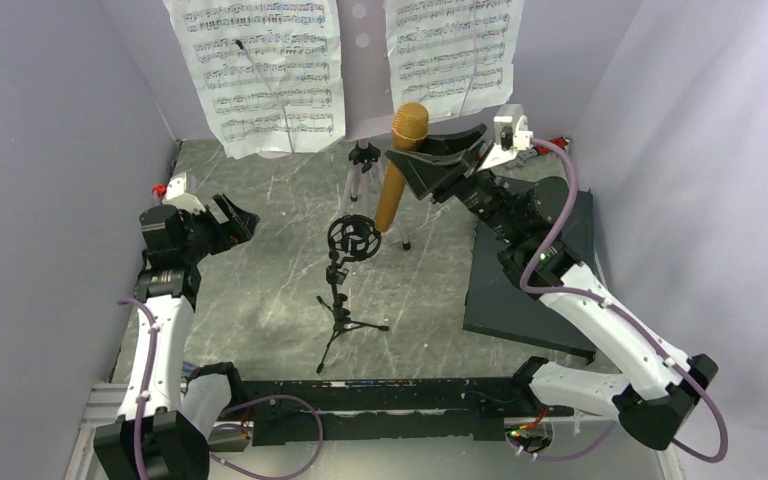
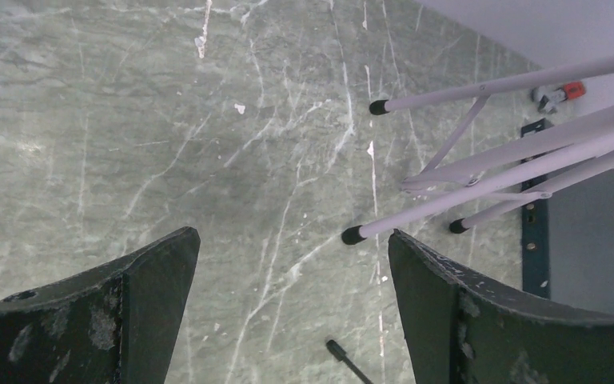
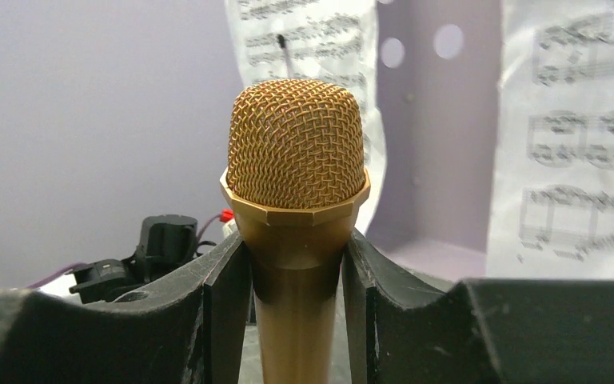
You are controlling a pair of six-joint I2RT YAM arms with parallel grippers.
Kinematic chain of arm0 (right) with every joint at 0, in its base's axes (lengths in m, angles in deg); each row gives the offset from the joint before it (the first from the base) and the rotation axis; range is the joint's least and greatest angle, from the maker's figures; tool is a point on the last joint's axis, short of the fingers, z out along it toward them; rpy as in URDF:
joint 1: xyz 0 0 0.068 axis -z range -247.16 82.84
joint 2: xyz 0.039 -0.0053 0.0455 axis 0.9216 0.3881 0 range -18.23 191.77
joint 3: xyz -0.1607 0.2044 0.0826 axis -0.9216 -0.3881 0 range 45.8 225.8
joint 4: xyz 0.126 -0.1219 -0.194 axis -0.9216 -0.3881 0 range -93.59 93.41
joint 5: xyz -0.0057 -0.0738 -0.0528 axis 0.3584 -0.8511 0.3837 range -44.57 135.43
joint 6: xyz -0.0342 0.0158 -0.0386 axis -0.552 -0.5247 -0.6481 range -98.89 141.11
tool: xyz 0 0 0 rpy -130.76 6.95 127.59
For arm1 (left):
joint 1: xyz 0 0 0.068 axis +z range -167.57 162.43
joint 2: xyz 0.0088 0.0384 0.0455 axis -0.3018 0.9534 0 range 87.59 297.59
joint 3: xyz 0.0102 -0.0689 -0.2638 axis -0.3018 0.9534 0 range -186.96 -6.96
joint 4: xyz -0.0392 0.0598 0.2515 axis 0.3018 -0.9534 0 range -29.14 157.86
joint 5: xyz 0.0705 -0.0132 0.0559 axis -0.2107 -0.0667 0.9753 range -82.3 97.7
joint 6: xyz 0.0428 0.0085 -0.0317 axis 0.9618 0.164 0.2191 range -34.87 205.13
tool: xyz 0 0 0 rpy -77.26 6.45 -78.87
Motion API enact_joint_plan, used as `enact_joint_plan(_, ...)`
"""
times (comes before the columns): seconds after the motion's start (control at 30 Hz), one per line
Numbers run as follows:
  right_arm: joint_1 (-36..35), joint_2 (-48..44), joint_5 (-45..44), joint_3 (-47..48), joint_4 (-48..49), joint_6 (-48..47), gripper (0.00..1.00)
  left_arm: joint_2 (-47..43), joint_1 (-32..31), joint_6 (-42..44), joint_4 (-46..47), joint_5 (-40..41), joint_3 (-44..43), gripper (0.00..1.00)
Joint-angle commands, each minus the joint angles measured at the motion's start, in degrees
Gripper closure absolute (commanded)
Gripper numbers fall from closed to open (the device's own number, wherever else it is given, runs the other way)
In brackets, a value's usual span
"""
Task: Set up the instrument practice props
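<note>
The lilac music stand [image 1: 363, 60] stands at the back centre, and a white music sheet hangs on each side of its desk [image 1: 265, 70] [image 1: 455, 55]. My right gripper [image 1: 400, 168] is shut on the gold microphone [image 1: 391, 210] just below its mesh head and holds it upright above the black mic stand's ring mount [image 1: 352, 238]. In the right wrist view the microphone [image 3: 297, 160] fills the gap between the fingers of the right gripper [image 3: 296, 264]. My left gripper [image 1: 240, 222] hovers open and holds nothing, left of the mic stand. Its wrist view shows the left gripper [image 2: 292, 248] over bare table near the music stand's legs [image 2: 480, 172].
A dark grey slab [image 1: 535, 290] lies on the right under my right arm. A red-handled wrench [image 1: 558, 143] rests at the back right corner. Lilac walls close in the left, back and right sides. One black mic stand foot [image 2: 344, 356] lies near my left fingers.
</note>
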Motion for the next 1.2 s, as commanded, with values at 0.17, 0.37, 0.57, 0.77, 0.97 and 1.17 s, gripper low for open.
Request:
enact_joint_plan(0.17, 0.0, 6.8, 9.5, 7.2, 12.3, 2.4, 1.00, -6.0, 0.2, 10.7, -2.1, 2.6, -1.5, 0.06)
enact_joint_plan(0.37, -0.3, 8.9, 10.4, 7.0, 15.1, 4.4, 1.00, -5.9, 0.2, 10.5, -3.9, 4.8, -1.2, 0.06)
enact_joint_plan(0.57, -0.4, 9.7, 10.6, 5.3, 16.8, 6.0, 1.00, -4.7, 0.2, 9.9, -3.5, 2.2, -1.2, 0.06)
enact_joint_plan(0.77, -0.4, 10.3, 9.6, 3.6, 15.8, 5.9, 1.00, -4.6, 0.2, 9.6, -3.3, 1.7, -0.8, 0.06)
enact_joint_plan(0.97, -0.5, 10.1, 8.7, 0.8, 16.1, 6.6, 1.00, -4.3, 0.2, 9.6, -3.5, 1.4, -0.8, 0.06)
enact_joint_plan(1.17, -0.5, 10.2, 9.1, -1.0, 16.7, 8.0, 1.00, -4.1, 0.2, 9.7, -3.8, 1.7, -0.9, 0.06)
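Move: The right gripper holds the gold microphone upright. The mic stand's ring, where it goes, lies about 9 cm to its left, 1 cm farther ahead and some 24 cm below the fingers. The stand's feet are roughly 13 cm left, 1 cm back and 50 cm down, and the purple tripod's top about 30 cm ahead, 8 cm left and 30 cm down. From the idle left gripper, the ring is some 23 cm right, 7 cm back and 5 cm higher. Carry the microphone left with the right gripper, some 5 cm towards the mic stand's ring, turning the hand about 10 degrees counter-clockwise to bring the lower end over the ring. Then ease it down about 4 cm from the highest point, fingers still shut around the body just below the head. ##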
